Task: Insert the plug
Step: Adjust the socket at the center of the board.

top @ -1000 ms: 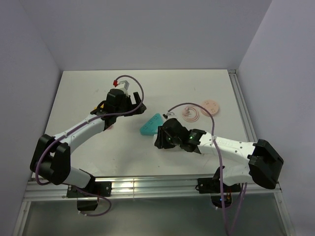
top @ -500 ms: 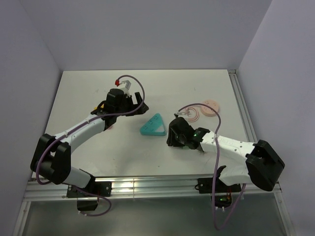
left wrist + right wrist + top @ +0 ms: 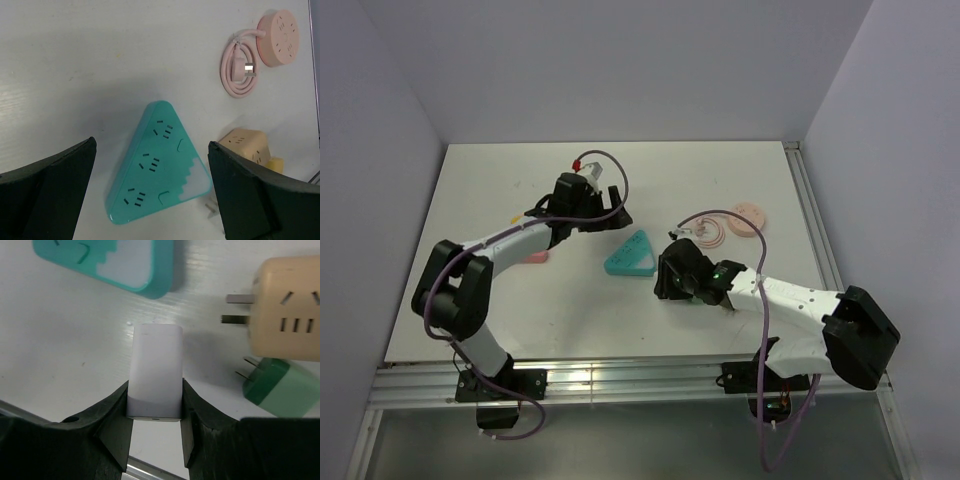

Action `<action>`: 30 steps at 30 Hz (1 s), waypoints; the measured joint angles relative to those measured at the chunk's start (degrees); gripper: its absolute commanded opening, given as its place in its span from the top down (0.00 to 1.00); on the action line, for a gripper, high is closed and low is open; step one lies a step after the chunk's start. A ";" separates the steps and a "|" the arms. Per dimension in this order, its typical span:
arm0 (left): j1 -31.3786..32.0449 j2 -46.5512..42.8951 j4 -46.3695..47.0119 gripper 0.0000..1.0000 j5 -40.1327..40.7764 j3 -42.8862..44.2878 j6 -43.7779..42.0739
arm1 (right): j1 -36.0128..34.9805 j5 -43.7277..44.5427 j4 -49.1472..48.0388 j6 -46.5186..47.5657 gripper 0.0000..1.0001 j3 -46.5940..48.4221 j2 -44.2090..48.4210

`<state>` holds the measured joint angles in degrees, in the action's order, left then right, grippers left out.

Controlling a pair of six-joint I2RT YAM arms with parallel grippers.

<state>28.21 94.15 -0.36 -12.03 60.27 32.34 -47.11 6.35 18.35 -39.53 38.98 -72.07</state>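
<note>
A white plug [image 3: 156,372] sits upright between the fingers of my right gripper [image 3: 156,407], which is shut on its sides; its prongs are hidden. The teal triangular power strip [image 3: 630,254] lies flat on the table, sockets up, just left of my right gripper [image 3: 672,276]. In the right wrist view the strip's pale corner [image 3: 131,266] lies ahead of the plug, apart from it. My left gripper [image 3: 151,150] hangs open above the teal strip [image 3: 157,162], one finger on each side. In the top view my left gripper [image 3: 595,205] is behind and left of the strip.
A beige cube adapter [image 3: 287,310] and a green adapter [image 3: 280,387] lie right of the plug, prongs pointing left. A pink round socket [image 3: 750,215] with its coiled cable [image 3: 710,230] sits at back right. A pink object [image 3: 533,257] lies by the left arm.
My right gripper drew back to the right, away from the teal strip, with the plug held. My left gripper swung right, toward the strip, and stayed open.
</note>
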 measured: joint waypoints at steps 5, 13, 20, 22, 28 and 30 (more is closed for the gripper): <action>0.00 6.82 -1.20 0.01 -2.45 6.23 -0.42 | -1.20 -0.94 -2.12 -0.20 1.00 1.25 -1.90; -0.07 12.52 -3.52 0.00 -3.58 11.47 -1.42 | -1.27 -0.52 -2.25 -0.42 1.00 3.87 -8.61; -2.64 8.72 -2.99 0.01 -4.55 7.89 -0.68 | 0.48 -0.31 -2.58 0.04 1.00 7.74 -12.98; -3.52 8.52 -2.64 0.01 -4.59 7.93 -0.59 | 2.01 -0.68 -2.60 0.42 1.00 8.28 -13.70; -4.17 8.70 -2.67 0.00 -4.57 8.22 -0.04 | 5.81 -1.27 -2.95 1.64 1.00 9.81 -15.74; -4.15 8.94 -2.73 0.00 -4.59 8.74 0.04 | 6.58 -1.38 -3.13 2.01 1.00 9.86 -15.96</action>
<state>24.05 103.09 -3.09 -16.62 69.01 32.38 -40.53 4.97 15.22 -37.52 48.84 -88.03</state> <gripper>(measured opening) 0.995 0.439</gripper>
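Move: My right hand already grips the white plug, and the teal socket's middle lies about 10 cm ahead of that hand, 9 cm to its left and 5 cm lower. The tan adapter is some 7 cm ahead and 6 cm to the right of this hand; the green plug about 3 cm ahead and 8 cm to its right. From my open left hand the socket sits roughly 5 cm back, 2 cm to the right and 11 cm below. Keeping my right grip on the white plug, I swing left some 2.5 cm while sinking about 2 cm, then drive forward to 6 cm in all, easing back right, bringing the plug's tip against the socket's near right corner and pushing that corner forward. My left hand stays open above, dipping forward and right, then coming back left to end about 4 cm farther out. ##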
